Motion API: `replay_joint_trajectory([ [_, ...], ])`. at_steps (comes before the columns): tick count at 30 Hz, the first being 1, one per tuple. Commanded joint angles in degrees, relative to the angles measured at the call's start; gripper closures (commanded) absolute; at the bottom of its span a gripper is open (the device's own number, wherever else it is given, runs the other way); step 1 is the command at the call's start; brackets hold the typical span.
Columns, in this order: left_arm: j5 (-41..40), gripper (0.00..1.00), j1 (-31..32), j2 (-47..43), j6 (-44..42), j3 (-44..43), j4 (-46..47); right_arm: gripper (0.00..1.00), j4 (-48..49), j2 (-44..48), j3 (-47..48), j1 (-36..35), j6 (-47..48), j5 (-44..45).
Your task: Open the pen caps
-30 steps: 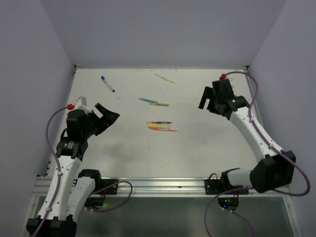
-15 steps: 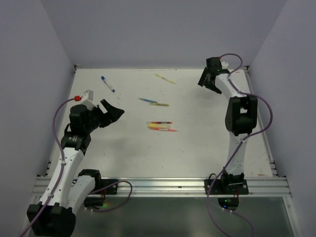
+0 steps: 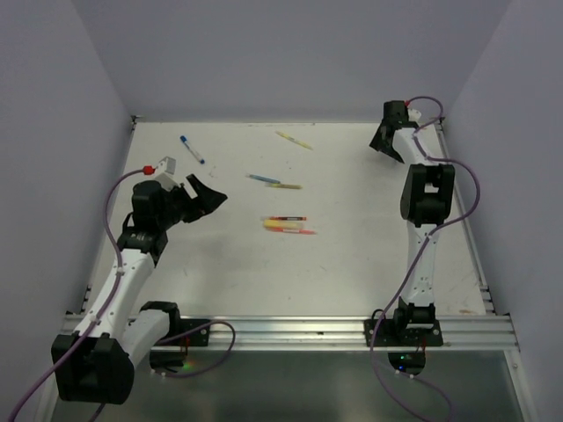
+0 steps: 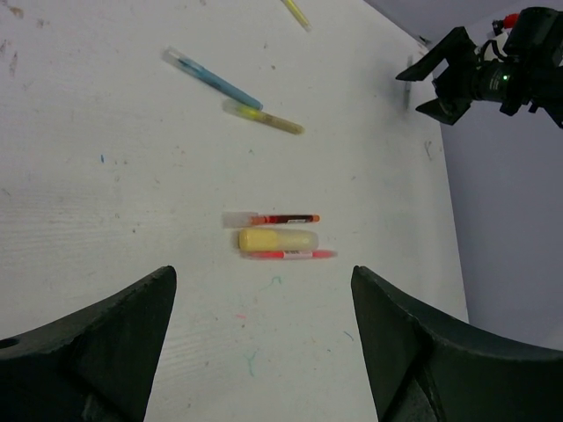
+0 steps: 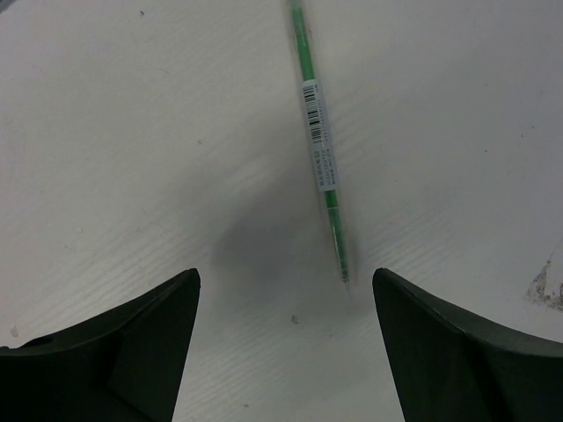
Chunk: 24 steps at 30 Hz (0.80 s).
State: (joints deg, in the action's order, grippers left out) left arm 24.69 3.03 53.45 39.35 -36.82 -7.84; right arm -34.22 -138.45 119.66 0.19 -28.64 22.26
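Observation:
Several pens lie on the white table (image 3: 352,264). A blue-and-white pen (image 3: 192,149) lies far left, a yellow one (image 3: 294,140) at the back. A blue pen (image 4: 211,79) and a yellow-green pen (image 4: 262,117) lie end to end. A red pen (image 4: 281,219), a thick yellow pen (image 4: 277,239) and a pink pen (image 4: 288,254) lie side by side mid-table. Some pen caps can be told apart from the pens. My left gripper (image 3: 204,195) (image 4: 261,277) hovers open, left of the trio. My right gripper (image 3: 387,141) (image 5: 283,281) stands open over a green pen (image 5: 321,149) at the far right.
Purple-grey walls (image 3: 53,132) close in the table on the left, back and right. The right arm (image 3: 427,193) stretches upright along the right side. Faint ink marks (image 4: 280,281) dot the tabletop near the trio.
The right arm has swung from mid-right out to the far right corner and stretched long. The left gripper has crept a little toward the centre, still open.

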Motion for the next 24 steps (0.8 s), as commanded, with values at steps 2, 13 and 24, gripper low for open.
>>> replay_joint_trajectory([
  [2, 2.4, 0.17, -0.2, 1.0, -1.6, 1.0, 4.8, 0.19, 1.2, -2.4, 4.8, 1.4, 1.4, 1.3],
  [13, 3.3, 0.17, -0.2, 1.6, -2.4, 1.7, 5.4, 0.27, -0.4, -5.2, 5.7, 3.0, 1.0, -0.3],
  [24, 4.0, 0.17, -0.2, 1.0, -3.4, 2.0, 4.4, 0.67, -3.7, -7.8, 6.7, 3.2, 1.6, -4.4],
])
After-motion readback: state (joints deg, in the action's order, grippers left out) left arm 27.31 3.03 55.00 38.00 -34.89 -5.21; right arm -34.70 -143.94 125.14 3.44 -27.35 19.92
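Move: The green pen lies beneath and beyond the right hand, its middle about 5 cm ahead, 4 cm to the right and some 4 cm below; its near end is closer in. Two neighbours lie about as far below: the long yellow pen some 33 cm to the left and 7 cm ahead, the short yellow pen about 37 cm left and 8 cm back. From the left hand, the green pen is roughly 34 cm ahead, 58 cm right and 18 cm below. Down and slightly forward first, then sideways to the right, the right hand settles over the near part of the green pen: about 3 cm right, 2 cm down and 1 cm forward in all, the wrist hardly turning. Its fingers narrow a little on the way down, then, once the hand has all but stopped, draw in to about a third open, one on each side of the pen. ##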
